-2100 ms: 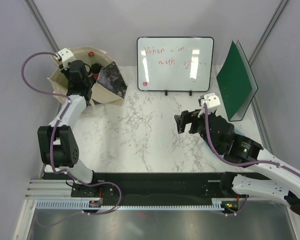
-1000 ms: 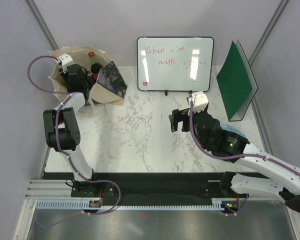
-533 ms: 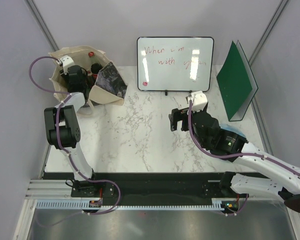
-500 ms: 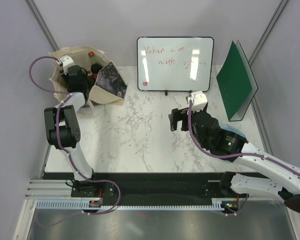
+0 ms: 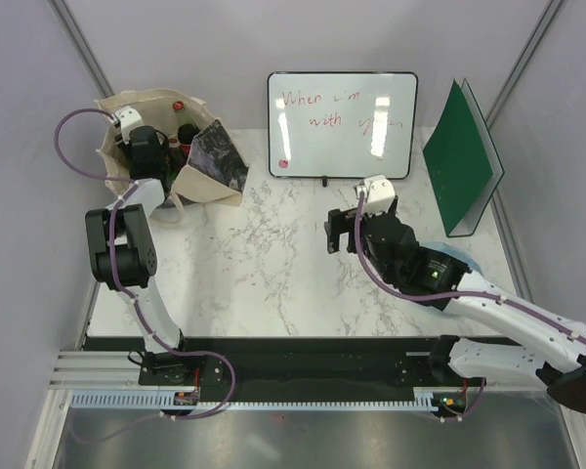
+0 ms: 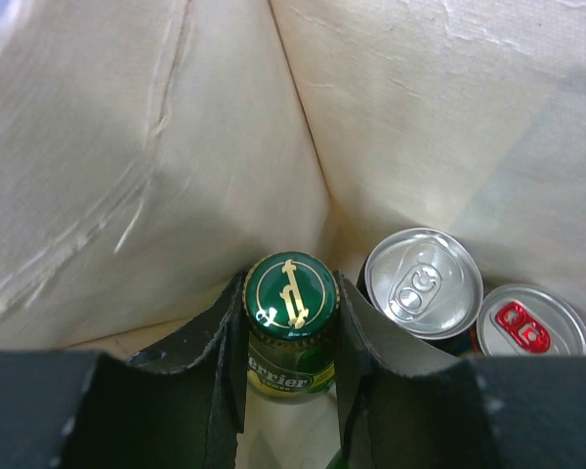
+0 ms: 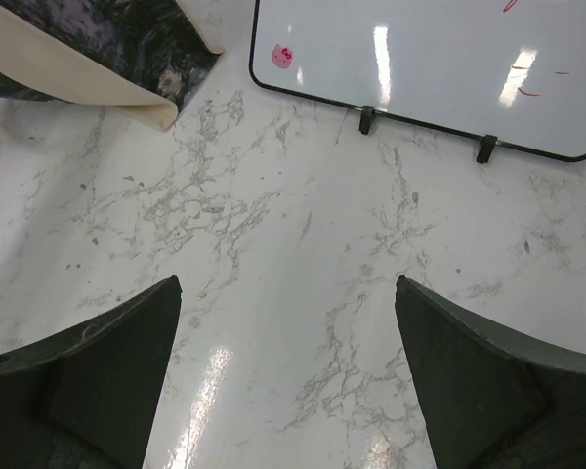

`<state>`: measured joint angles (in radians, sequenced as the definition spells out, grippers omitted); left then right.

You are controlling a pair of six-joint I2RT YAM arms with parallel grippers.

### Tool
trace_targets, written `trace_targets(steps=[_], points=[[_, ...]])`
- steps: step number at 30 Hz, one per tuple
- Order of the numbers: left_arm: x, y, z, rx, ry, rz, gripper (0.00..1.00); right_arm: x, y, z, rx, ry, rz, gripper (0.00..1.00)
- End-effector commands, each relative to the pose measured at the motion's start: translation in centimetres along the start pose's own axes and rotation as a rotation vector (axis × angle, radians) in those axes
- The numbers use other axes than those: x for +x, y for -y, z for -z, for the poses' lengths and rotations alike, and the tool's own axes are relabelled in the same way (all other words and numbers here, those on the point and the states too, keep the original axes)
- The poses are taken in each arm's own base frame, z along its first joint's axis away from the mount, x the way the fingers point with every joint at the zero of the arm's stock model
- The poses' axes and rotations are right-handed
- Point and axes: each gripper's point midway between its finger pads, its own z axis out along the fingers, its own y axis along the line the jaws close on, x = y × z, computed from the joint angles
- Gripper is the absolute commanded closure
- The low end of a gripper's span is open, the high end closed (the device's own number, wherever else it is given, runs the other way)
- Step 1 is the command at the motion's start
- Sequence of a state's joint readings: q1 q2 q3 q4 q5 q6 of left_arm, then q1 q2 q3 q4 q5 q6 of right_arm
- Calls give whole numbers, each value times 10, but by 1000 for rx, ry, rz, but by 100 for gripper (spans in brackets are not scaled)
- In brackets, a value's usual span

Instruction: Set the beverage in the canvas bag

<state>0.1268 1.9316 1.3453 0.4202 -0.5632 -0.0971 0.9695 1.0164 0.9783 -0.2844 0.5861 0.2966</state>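
Observation:
The canvas bag [image 5: 207,183] stands open at the table's far left, beige with a black print on its side. My left gripper [image 5: 148,149] is down inside it. In the left wrist view the bag's cloth walls [image 6: 176,147] surround my left gripper [image 6: 290,285], whose jaws press both sides of the gold-marked green cap of a green glass bottle [image 6: 291,290]. Two cans stand beside it, a silver-topped one [image 6: 423,293] and one with a red tab [image 6: 532,327]. My right gripper [image 5: 340,233] is open and empty over the bare marble mid-table, and it shows the same in the right wrist view [image 7: 288,293].
A whiteboard [image 5: 342,125] on small feet stands at the back centre and shows in the right wrist view [image 7: 430,59]. A green folder [image 5: 459,171] stands upright at the back right. A red cap [image 5: 178,105] and a dark bottle top [image 5: 188,132] show inside the bag.
My left arm reached forward and down while its gripper stayed in the bag. My right gripper moved left and a little farther from the bases, staying open.

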Motion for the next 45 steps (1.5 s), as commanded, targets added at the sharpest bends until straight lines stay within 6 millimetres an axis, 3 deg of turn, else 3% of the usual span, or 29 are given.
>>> trace_targets(steps=[1, 4, 9, 12, 13, 18, 19, 22, 32, 34, 41, 45], points=[[-120, 19, 0, 81, 329, 223, 98, -14, -22, -12, -58, 15, -45, 2], [-125, 24, -1, 112, 360, 213, 98, -8, -27, -19, -64, -2, -39, 2], [-83, 24, -13, 100, 267, 178, 98, -6, -28, -20, -63, -5, -43, 2], [-62, 26, -14, 101, 192, 173, 84, -7, -28, -22, -62, -3, -40, 2], [-57, 26, -13, 101, 178, 168, 71, -8, -28, -21, -65, -1, -40, 2], [-64, 22, -3, 114, 175, 158, 48, -10, -26, -15, -73, 9, -51, 2], [-64, 22, -2, 116, 169, 156, 40, -12, -25, -13, -75, 15, -57, 2], [-62, 23, 7, 139, 131, 153, 33, -11, -23, -10, -76, 20, -66, 2], [-55, 17, 31, 147, 44, 167, 30, -17, -18, 5, -98, 47, -89, 2], [-43, 18, 37, 146, 1, 162, 30, -20, -16, 8, -98, 57, -97, 2], [-29, 21, 57, 143, -100, 125, 24, -24, -14, 17, -115, 57, -101, 2], [-44, 23, 71, 130, -100, 92, 22, -30, -11, 23, -111, 56, -98, 2]])
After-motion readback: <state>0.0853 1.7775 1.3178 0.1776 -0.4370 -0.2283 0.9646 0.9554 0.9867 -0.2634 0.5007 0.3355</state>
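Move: The left hand holds the Perrier bottle upright by its top inside the canvas bag. The bag's far corner is about 5 cm ahead, 2 cm left and 7 cm below. The silver can stands some 4 cm ahead and 5 cm right, the red-tab can 5 cm ahead and 9 cm right, both about 8 cm below. From the right hand the corner lies roughly 30 cm ahead, 48 cm left and 15 cm below. Still gripping the Perrier bottle, the left hand eases it about 2 cm forward and 1 cm down towards the bag's corner, then opens and lets go. It lifts some 5 cm off the bottle, then draws right and back, sinking a little. The empty right hand dips about 3 cm with a shift left, then rises past its starting height, easing back and right. ##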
